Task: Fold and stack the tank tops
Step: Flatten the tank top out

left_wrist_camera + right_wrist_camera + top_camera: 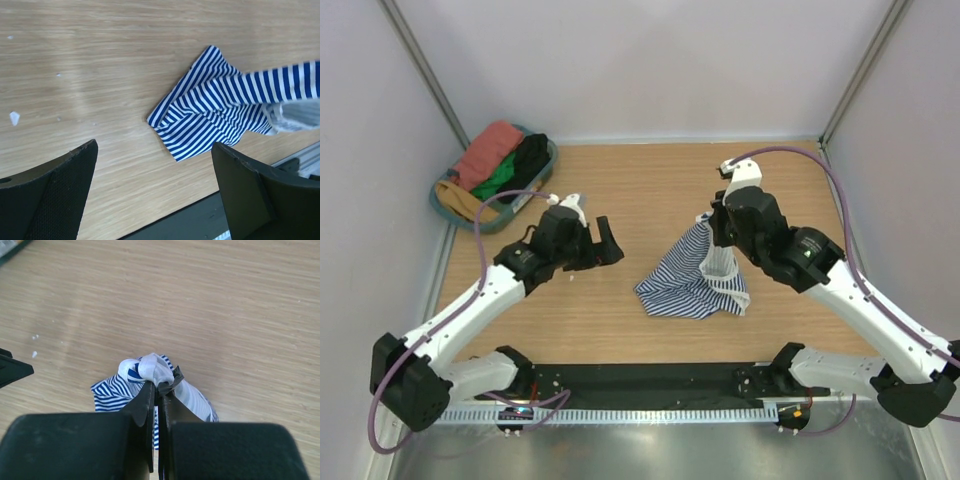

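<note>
The navy-and-white striped tank top (pixel 692 285) lies crumpled on the wooden table, with one end pulled up off the surface. My right gripper (pixel 713 238) is shut on that raised end. In the right wrist view its fingertips (pixel 159 388) pinch a bunch of white trim, and the striped cloth (pixel 111 391) hangs below. My left gripper (pixel 604 244) hovers to the left of the top, apart from it and open. In the left wrist view its gripper (pixel 155 195) has only bare table between the fingers, and the striped top (pixel 215 110) lies beyond them. A rust-red cloth (pixel 490 150) sits in the basket.
A teal basket (pixel 441 205) at the back left corner holds rust-red, green, black and mustard cloth. Pale walls enclose the table on three sides. A black rail (pixel 650 378) runs along the near edge between the arm bases. Small white specks (pixel 14 117) lie on the wood.
</note>
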{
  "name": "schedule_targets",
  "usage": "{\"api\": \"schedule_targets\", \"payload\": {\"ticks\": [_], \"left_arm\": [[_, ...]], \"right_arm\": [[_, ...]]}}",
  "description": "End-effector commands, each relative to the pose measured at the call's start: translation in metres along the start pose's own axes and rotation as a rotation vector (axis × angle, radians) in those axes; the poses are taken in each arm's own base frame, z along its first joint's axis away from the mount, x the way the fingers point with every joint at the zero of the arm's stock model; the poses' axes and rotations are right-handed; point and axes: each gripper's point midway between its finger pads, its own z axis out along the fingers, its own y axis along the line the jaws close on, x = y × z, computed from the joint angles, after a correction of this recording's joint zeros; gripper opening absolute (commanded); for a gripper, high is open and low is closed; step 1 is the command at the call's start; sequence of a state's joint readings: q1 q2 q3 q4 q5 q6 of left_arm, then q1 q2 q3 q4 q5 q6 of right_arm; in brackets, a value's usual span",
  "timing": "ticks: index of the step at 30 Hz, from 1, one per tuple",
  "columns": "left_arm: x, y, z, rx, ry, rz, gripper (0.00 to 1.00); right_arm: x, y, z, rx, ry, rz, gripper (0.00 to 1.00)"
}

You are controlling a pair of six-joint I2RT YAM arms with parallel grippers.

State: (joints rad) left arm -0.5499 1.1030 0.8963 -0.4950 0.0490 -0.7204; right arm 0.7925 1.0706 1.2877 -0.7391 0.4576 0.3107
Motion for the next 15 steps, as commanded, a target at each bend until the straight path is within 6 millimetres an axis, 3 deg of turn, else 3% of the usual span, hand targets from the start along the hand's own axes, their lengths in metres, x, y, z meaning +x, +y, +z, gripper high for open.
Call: {"api": "schedule_targets", "payload": {"ticks": [1, 9, 15], "left_arm": [[0.004, -0.016, 0.021, 0.015, -0.029, 0.122, 0.96], [0.037, -0.048, 0.075, 0.010, 0.071, 0.272, 0.95], [0.070, -0.049, 0.114, -0.020, 0.179, 0.295, 0.92]], "right_arm": [[0.003, 0.003, 0.004, -0.033, 0.009, -0.009, 0.01], [-0.008, 0.000, 0.000, -0.036, -0.002, 0.002, 0.01], [-0.028, -0.013, -0.011, -0.010, -0.033, 0.030, 0.01]]}}
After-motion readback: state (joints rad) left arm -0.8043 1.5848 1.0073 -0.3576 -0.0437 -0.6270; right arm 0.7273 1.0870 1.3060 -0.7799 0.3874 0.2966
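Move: The left corner of the striped tank top lies on the table about 7 cm to the left hand's right, some 2 cm back and 16 cm below it. The tank top's near corner is about 6 cm back from that left corner and 3 cm farther right; the right gripper is roughly 25 cm to the left hand's right, level ahead and 13 cm higher. From the right hand, the left corner lies about 17 cm left, 3 cm back and 29 cm below. Downward and to its right goes the left hand, about 10 cm down and 9 cm across, closing in on the tank top's left corner. Its wrist turns some 15 degrees clockwise and rolls its left side up by about as much, fingers staying wide open. The right hand stays nearly in place up high, keeping its pinch on the tank top's far end. ##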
